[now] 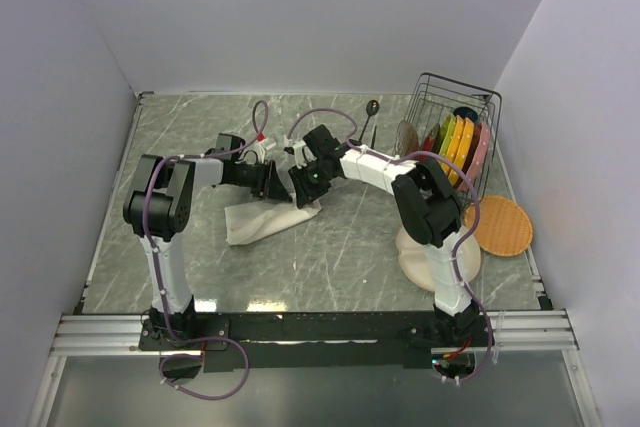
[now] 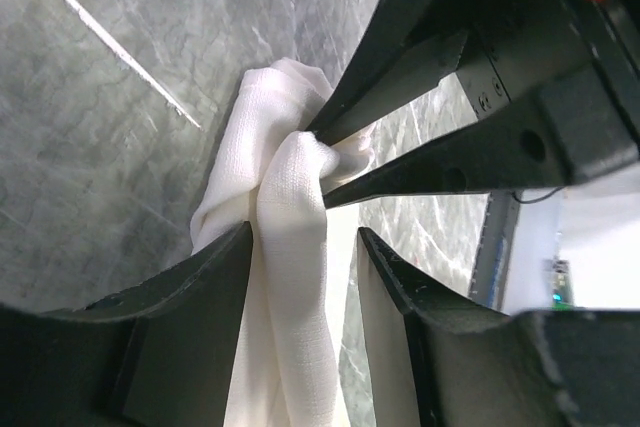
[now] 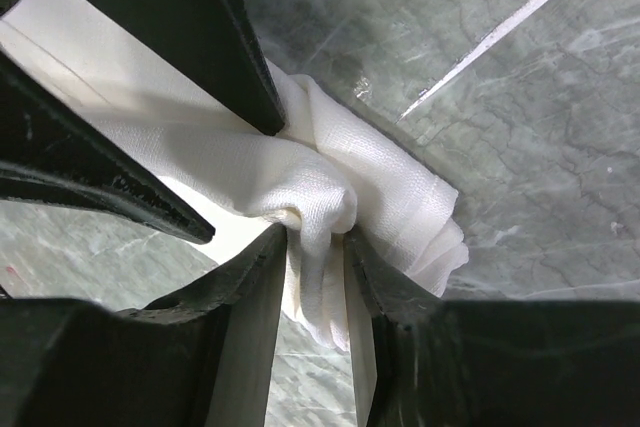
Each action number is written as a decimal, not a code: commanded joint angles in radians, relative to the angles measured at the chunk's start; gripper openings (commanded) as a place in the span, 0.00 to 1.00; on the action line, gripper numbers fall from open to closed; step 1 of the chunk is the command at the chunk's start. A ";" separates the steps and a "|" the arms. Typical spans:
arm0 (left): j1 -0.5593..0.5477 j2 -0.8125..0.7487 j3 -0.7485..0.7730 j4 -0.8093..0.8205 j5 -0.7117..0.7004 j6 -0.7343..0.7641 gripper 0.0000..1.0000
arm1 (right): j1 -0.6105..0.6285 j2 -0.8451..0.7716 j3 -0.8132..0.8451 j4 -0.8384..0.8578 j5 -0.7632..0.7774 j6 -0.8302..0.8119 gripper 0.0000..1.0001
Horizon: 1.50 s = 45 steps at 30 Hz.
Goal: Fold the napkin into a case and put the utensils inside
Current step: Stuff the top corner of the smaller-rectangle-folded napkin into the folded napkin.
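The cream-white napkin lies bunched on the marble table, left of centre. Both grippers meet at its upper right end. My right gripper is shut on a gathered fold of the napkin. The left wrist view shows the same pinch, with the right gripper coming in from the upper right. My left gripper is open around the napkin; the cloth touches one finger and a gap shows beside the other. A dark spoon rests at the back, apart from both grippers.
A wire dish rack with several colourful plates stands at the back right. An orange round plate lies on the right. A beige plate sits partly under the right arm. Walls close the table on three sides.
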 commanded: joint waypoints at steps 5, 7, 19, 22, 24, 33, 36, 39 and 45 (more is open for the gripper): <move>-0.022 -0.089 -0.071 0.184 -0.008 0.026 0.52 | -0.019 0.033 0.005 -0.018 -0.014 0.034 0.37; -0.025 -0.092 -0.077 0.196 -0.014 0.032 0.52 | -0.019 0.035 0.006 -0.018 -0.020 0.039 0.37; -0.063 -0.111 -0.085 0.172 -0.034 0.123 0.44 | -0.030 0.030 0.006 -0.017 -0.031 0.049 0.36; -0.071 -0.106 -0.077 0.146 -0.043 0.140 0.40 | -0.029 0.030 0.008 -0.015 -0.031 0.049 0.35; -0.073 -0.106 -0.080 0.153 -0.048 0.134 0.34 | -0.030 0.032 0.011 -0.017 -0.031 0.049 0.35; -0.068 -0.072 -0.043 0.103 -0.066 0.091 0.01 | -0.036 0.010 0.026 -0.021 -0.052 0.046 0.37; -0.065 -0.063 -0.019 0.072 -0.054 0.077 0.01 | -0.052 -0.011 0.061 -0.049 -0.081 0.060 0.39; -0.065 -0.058 -0.013 0.050 -0.051 0.066 0.01 | -0.081 -0.046 0.092 -0.067 -0.118 0.092 0.39; -0.065 -0.048 -0.019 0.074 -0.060 -0.026 0.01 | -0.101 -0.079 0.108 -0.078 -0.107 0.111 0.37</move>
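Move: Standing between the two hands is the napkin's raised top corner, about 2 cm to the right of the left hand point and a little below it; from the right hand it is some 2 cm to the left, at nearly the same height. The rest of the folded napkin centres about 4 cm back of the left hand, 1 cm to its left and 4 cm down. A dark spoon lies roughly 17 cm ahead of the right hand and 13 cm to its right. Sliding about 2 cm to the right along the upright fold, the left hand rolls some 10 degrees about its fingers, then shuts its wide-open fingers to pinch the raised corner beside the right fingertips. The right hand stays at the cloth, half open, until that grip is made, then draws off up, forward and rightward about 3 cm, fingers still parted. ##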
